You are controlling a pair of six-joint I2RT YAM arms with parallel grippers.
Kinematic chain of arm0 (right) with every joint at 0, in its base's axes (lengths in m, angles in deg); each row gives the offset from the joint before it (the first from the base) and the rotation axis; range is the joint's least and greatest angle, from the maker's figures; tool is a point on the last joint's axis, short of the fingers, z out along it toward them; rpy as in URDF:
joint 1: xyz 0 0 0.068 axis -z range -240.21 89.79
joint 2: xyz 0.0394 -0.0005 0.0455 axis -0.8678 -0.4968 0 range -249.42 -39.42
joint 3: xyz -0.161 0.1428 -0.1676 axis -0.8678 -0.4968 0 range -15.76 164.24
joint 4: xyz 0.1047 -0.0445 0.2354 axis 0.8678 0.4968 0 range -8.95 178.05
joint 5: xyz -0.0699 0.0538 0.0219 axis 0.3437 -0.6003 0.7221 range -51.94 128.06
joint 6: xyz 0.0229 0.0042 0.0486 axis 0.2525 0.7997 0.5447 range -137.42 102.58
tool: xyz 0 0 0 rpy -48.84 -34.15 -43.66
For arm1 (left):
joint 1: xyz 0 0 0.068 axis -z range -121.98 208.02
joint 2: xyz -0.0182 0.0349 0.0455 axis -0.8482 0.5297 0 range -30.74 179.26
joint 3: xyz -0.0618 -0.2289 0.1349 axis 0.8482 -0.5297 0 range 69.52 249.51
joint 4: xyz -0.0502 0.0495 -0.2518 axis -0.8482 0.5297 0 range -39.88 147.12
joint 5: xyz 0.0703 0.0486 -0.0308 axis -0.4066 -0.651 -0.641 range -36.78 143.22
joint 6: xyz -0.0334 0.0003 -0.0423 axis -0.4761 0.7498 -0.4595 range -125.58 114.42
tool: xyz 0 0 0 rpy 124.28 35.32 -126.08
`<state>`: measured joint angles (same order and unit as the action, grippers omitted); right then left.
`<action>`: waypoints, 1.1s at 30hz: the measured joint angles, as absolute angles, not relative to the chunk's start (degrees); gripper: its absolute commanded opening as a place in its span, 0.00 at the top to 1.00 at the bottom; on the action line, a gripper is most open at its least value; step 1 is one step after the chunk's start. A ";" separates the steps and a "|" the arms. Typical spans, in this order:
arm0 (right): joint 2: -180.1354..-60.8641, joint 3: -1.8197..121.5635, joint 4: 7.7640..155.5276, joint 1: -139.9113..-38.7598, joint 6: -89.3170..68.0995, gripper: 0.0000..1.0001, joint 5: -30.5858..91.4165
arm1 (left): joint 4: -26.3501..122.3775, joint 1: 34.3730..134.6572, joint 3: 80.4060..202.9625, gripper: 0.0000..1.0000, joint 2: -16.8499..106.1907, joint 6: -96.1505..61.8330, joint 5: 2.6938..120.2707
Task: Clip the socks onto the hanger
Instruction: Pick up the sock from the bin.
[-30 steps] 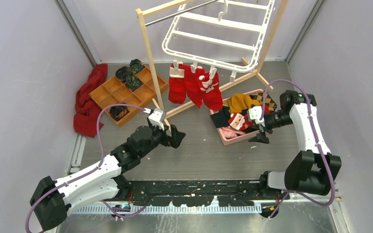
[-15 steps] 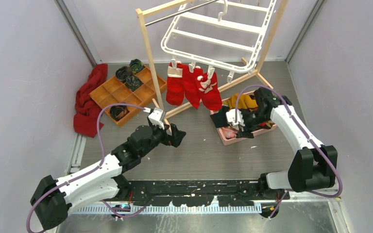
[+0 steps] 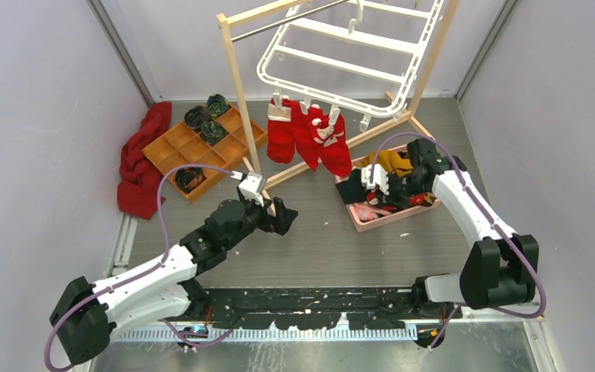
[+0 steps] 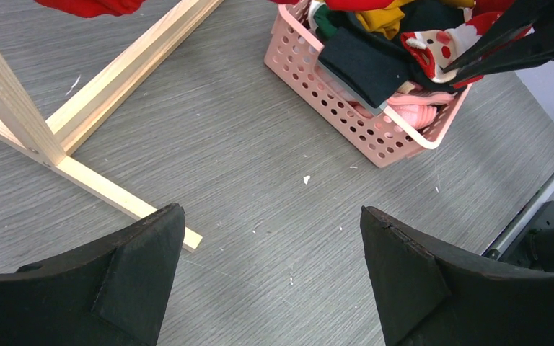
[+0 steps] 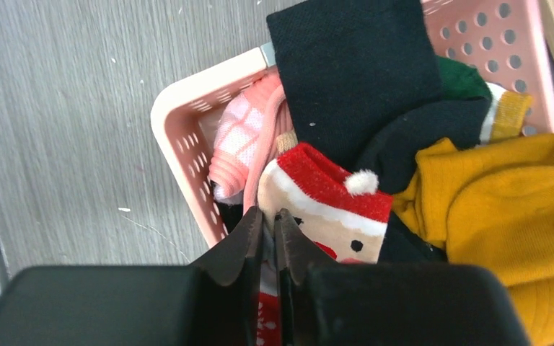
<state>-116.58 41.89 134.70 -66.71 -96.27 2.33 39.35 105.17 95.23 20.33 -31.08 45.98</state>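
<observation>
The white hanger [image 3: 341,66] hangs tilted from the wooden rack [image 3: 240,85], with three red socks [image 3: 310,139] clipped along its near edge. In the pink basket [image 5: 180,122] lies a red Santa-face sock [image 5: 324,194]. My right gripper [image 5: 268,213] is down in the basket [image 3: 380,221], shut on that sock's edge. The left gripper [image 4: 270,209] hovers open over bare grey floor, left of the basket [image 4: 346,119], with nothing between its fingers. From above, it [image 3: 279,217] sits near the rack's foot.
The basket also holds black, mustard [image 5: 505,209] and pink garments. A wooden compartment tray [image 3: 201,143] with rolled dark socks and a dark red cloth [image 3: 139,163] lie at the back left. The rack's wooden base bars [image 4: 115,79] cross the floor by the left gripper.
The right arm swung left from beside the basket into it, and its gripper closed from wide open onto the Santa sock. The left arm barely moved.
</observation>
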 measured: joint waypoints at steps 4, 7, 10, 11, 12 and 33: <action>-114.14 42.91 136.16 -64.74 -93.12 0.91 -0.49 | 38.65 105.15 95.23 0.08 20.40 -31.01 46.65; -111.99 43.37 136.84 -62.58 -89.91 0.93 -3.22 | 37.47 105.15 95.23 0.08 20.40 -30.83 47.53; -110.81 44.07 136.71 -59.48 -86.02 0.95 -6.59 | 35.99 105.15 95.21 0.08 20.29 -30.64 49.10; -110.46 44.14 136.62 -58.58 -84.99 0.96 -7.72 | 35.44 105.15 95.21 0.08 20.25 -30.59 49.69; -109.90 44.14 136.56 -57.07 -83.29 0.96 -9.54 | 34.57 105.15 95.21 0.08 20.18 -30.53 50.50; -95.80 45.45 125.80 -53.16 -53.02 0.99 -29.27 | 13.19 105.15 96.98 0.07 30.43 -25.59 72.95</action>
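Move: Inside the pink bin, the Santa sock is already pinched in the right fingers, its middle about 2 cm ahead, 2 cm right and 2 cm below. From the right hand, the yellow sock lies some 9 cm ahead and 3 cm right, the dark sock about 4 cm ahead and 6 cm left, both slightly below. The open left gripper is roughly 25 cm left, 4 cm back and 6 cm higher; from that hand the Santa sock lies about 27 cm right, 5 cm ahead and 8 cm below. Lifting the Santa sock up out of the bin, the right hand keeps its pinch and climbs about 17 cm, easing slightly back at the end, while its wrist swings the down-pointing fingers up some 40 degrees to point left, almost level. The left hand, still wide open, comes right about 8 cm and up 6 cm, turning clockwise, so the grippers draw nearer. ##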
